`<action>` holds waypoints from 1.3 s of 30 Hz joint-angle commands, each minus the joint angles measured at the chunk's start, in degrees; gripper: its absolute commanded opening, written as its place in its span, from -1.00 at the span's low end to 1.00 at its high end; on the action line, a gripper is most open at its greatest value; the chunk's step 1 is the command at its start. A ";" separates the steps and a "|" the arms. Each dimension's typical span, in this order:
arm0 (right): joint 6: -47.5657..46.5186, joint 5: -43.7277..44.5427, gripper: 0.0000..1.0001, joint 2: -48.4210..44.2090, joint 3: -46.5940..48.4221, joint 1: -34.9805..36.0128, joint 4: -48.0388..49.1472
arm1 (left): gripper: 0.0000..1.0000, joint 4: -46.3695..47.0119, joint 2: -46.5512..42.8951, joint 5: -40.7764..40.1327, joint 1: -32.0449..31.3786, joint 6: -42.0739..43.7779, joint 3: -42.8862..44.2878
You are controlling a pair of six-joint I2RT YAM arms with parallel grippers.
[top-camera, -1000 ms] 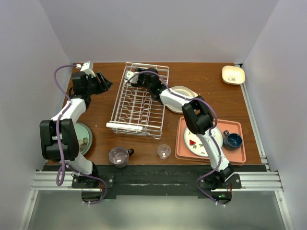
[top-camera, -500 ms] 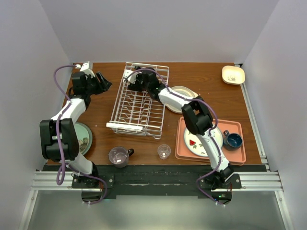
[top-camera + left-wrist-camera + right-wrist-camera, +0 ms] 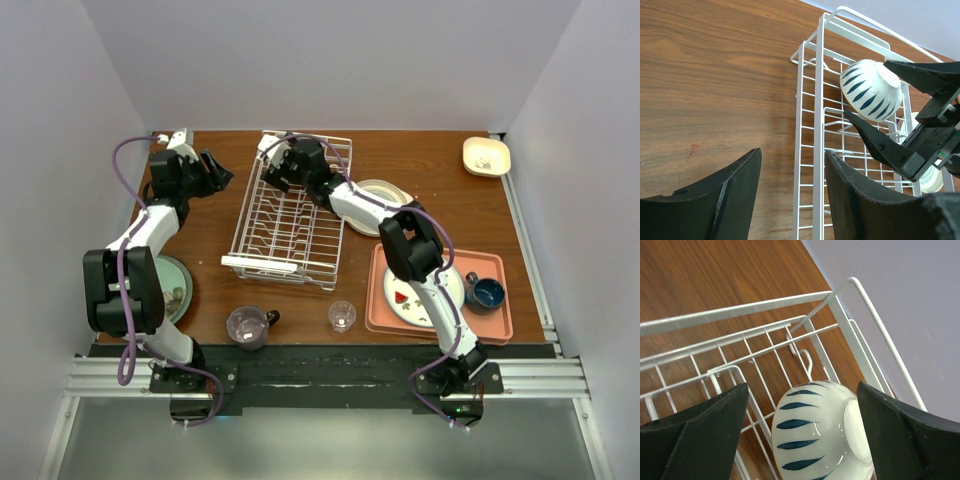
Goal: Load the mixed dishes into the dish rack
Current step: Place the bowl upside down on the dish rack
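The white wire dish rack [image 3: 290,215] lies mid-table. A white bowl with blue stripes [image 3: 820,435] rests tipped over in the rack's far corner, also seen as the bowl [image 3: 871,90] in the left wrist view. My right gripper [image 3: 802,386] is open, its fingers standing apart on either side of the bowl. My left gripper [image 3: 793,152] is open and empty, hovering left of the rack [image 3: 820,150] near the table's far left. Other dishes on the table: a pale green plate [image 3: 175,285], a purple cup [image 3: 247,325], a clear glass [image 3: 342,316] and a cream plate [image 3: 385,195].
A salmon-pink tray [image 3: 490,265] at the front right carries a patterned plate [image 3: 415,295] and a dark blue cup [image 3: 487,293]. A small cream dish [image 3: 486,156] sits at the far right corner. Walls close in the table on three sides.
My right gripper has opened wide, letting go of the striped bowl in the rack's far corner, and has drawn back a little. The left arm has stayed still.
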 commanded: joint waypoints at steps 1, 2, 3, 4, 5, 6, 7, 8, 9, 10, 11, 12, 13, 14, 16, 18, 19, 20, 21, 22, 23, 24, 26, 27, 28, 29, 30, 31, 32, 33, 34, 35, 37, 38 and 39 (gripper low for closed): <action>9.59 3.39 0.87 -5.55 2.57 0.13 4.19 | 0.17 1.35 0.19 0.67 0.63 0.28 1.03; 11.09 4.01 0.87 -6.08 1.97 0.13 4.54 | 0.17 1.35 0.10 0.67 0.63 0.10 1.03; 11.98 4.45 0.87 -7.48 1.26 0.13 5.59 | 0.18 1.35 0.02 0.67 0.63 0.10 1.03; 13.73 7.24 0.87 -8.27 0.47 0.21 6.30 | 0.19 1.35 -0.07 0.67 0.63 0.10 1.03; 15.66 9.01 0.87 -9.07 -0.58 0.13 6.74 | 0.21 1.52 -0.68 0.67 0.63 0.19 0.94; 17.85 10.68 0.87 -9.86 -0.85 0.21 6.22 | 0.24 2.05 -1.12 0.67 0.63 0.10 0.42; 21.70 12.44 0.87 -11.17 -1.03 0.04 5.69 | 0.32 3.10 -1.65 0.59 0.63 0.19 -0.02; 23.74 16.02 0.87 -11.88 -1.38 -0.22 4.99 | 0.42 3.72 -2.87 0.59 0.63 0.19 -0.46; 25.85 17.28 0.86 -12.32 -1.29 -0.31 2.72 | 0.56 4.33 -3.49 0.59 0.63 0.19 -1.42; 30.05 18.33 0.86 -13.37 -1.12 -0.57 1.05 | 0.81 5.03 -4.20 0.50 0.63 0.19 -1.69; 32.18 19.13 0.85 -13.73 -0.86 -1.10 -0.88 | 0.95 5.39 -5.51 0.41 0.63 0.27 -2.48; 34.81 19.31 0.83 -14.08 -0.85 -1.36 -4.65 | 1.00 5.65 -6.22 0.32 0.63 0.27 -2.83; 39.01 19.22 0.82 -14.87 -1.03 -1.72 -6.42 | 1.00 6.18 -6.92 0.23 0.63 0.36 -3.19; 40.62 18.79 0.72 -15.22 -1.64 -2.33 -8.01 | 1.00 6.44 -8.41 0.23 0.63 0.36 -4.06; 44.06 18.17 0.64 -16.10 -2.95 -2.68 -11.26 | 1.00 6.27 -9.65 -1.08 0.63 0.10 -4.77; 46.51 17.30 0.46 -17.16 -4.98 -3.04 -13.11 | 1.00 6.01 -11.14 -1.61 0.63 0.19 -5.56; 47.31 17.03 0.42 -17.16 -5.24 -3.21 -13.82 | 1.00 5.57 -11.58 -2.05 0.63 0.19 -5.74; 48.01 16.68 0.33 -16.72 -5.25 -3.30 -14.43 | 1.00 5.05 -12.11 -2.40 0.72 0.01 -5.82; 48.28 16.07 0.26 -16.28 -4.90 -3.30 -15.05 | 1.00 4.61 -12.20 -2.66 0.63 -0.16 -5.91; 48.63 15.45 0.22 -15.50 -4.29 -3.39 -15.75 | 1.00 4.17 -12.46 -2.75 0.63 -0.51 -6.00; 48.81 15.18 0.14 -14.62 -2.28 -3.30 -16.45 | 1.00 3.99 -12.55 -2.84 0.63 -1.39 -6.09; 48.90 14.83 0.08 -12.70 -1.13 -3.39 -17.77 | 1.00 3.55 -12.64 -2.84 0.63 -2.00 -6.00; 48.90 15.27 -0.04 -10.93 1.50 -3.30 -18.39 | 1.00 2.14 -13.69 -3.72 0.63 -5.85 -6.35; 48.99 15.53 -0.09 -9.35 2.22 -3.48 -19.09 | 1.00 2.84 -14.48 -3.46 0.63 -7.01 -7.40; 48.99 15.53 -0.16 -8.73 2.83 -3.48 -19.45 | 1.00 5.98 -15.44 -2.15 0.63 -8.15 -8.71; 49.16 15.62 -0.26 -8.29 3.45 -3.56 -19.62 | 1.00 6.97 -17.45 -2.23 0.63 -10.42 -10.90; 49.08 15.71 -0.28 -7.93 3.37 -3.65 -19.36 | 1.00 7.50 -18.34 -2.75 0.63 -11.49 -11.53; 49.34 15.80 -0.30 -7.32 3.10 -3.65 -19.10 | 1.00 7.24 -19.22 -3.62 0.72 -12.02 -11.97; 49.34 15.62 -0.33 -6.97 3.10 -3.74 -19.01 | 1.00 6.72 -20.45 -4.07 0.72 -12.55 -11.98; 49.43 15.45 -0.34 -6.70 3.01 -3.83 -18.66 | 1.00 5.75 -20.99 -4.68 0.72 -12.47 -11.63; 49.43 15.27 -0.34 -6.09 3.01 -3.83 -18.48 | 1.00 3.22 -21.34 -5.99 0.63 -12.21 -11.19; 49.43 14.66 -0.34 -5.82 2.93 -3.74 -18.13 | 1.00 2.06 -22.13 -6.79 0.63 -12.12 -10.23; 49.51 13.69 -0.34 -5.30 2.58 -3.74 -17.43 | 1.00 -3.01 -22.57 -10.03 0.63 -13.17 -8.91; 49.52 13.25 -0.35 -5.12 2.49 -3.74 -17.08 | 1.00 -4.52 -22.75 -10.66 0.63 -13.69 -7.51; 49.43 12.20 -0.34 -4.94 2.31 -3.83 -16.12 | 1.00 -5.67 -22.75 -11.01 0.72 -13.87 -6.97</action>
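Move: The bowl lies upside down and tilted in the rack's far end, about 4 cm right of the right hand, level fore and aft and 3 cm below, with that hand's open fingers around it. The rack's middle is some 10 cm back and 2 cm right of that hand; the white plate is 10 cm back and 20 cm right, 10 cm lower. From the left hand the bowl is about 14 cm right, 5 cm ahead, 4 cm below. Right hand hops 12 cm up, right and down beside the bowl, half-closing, turning clockwise; left retreats upward, opening. ##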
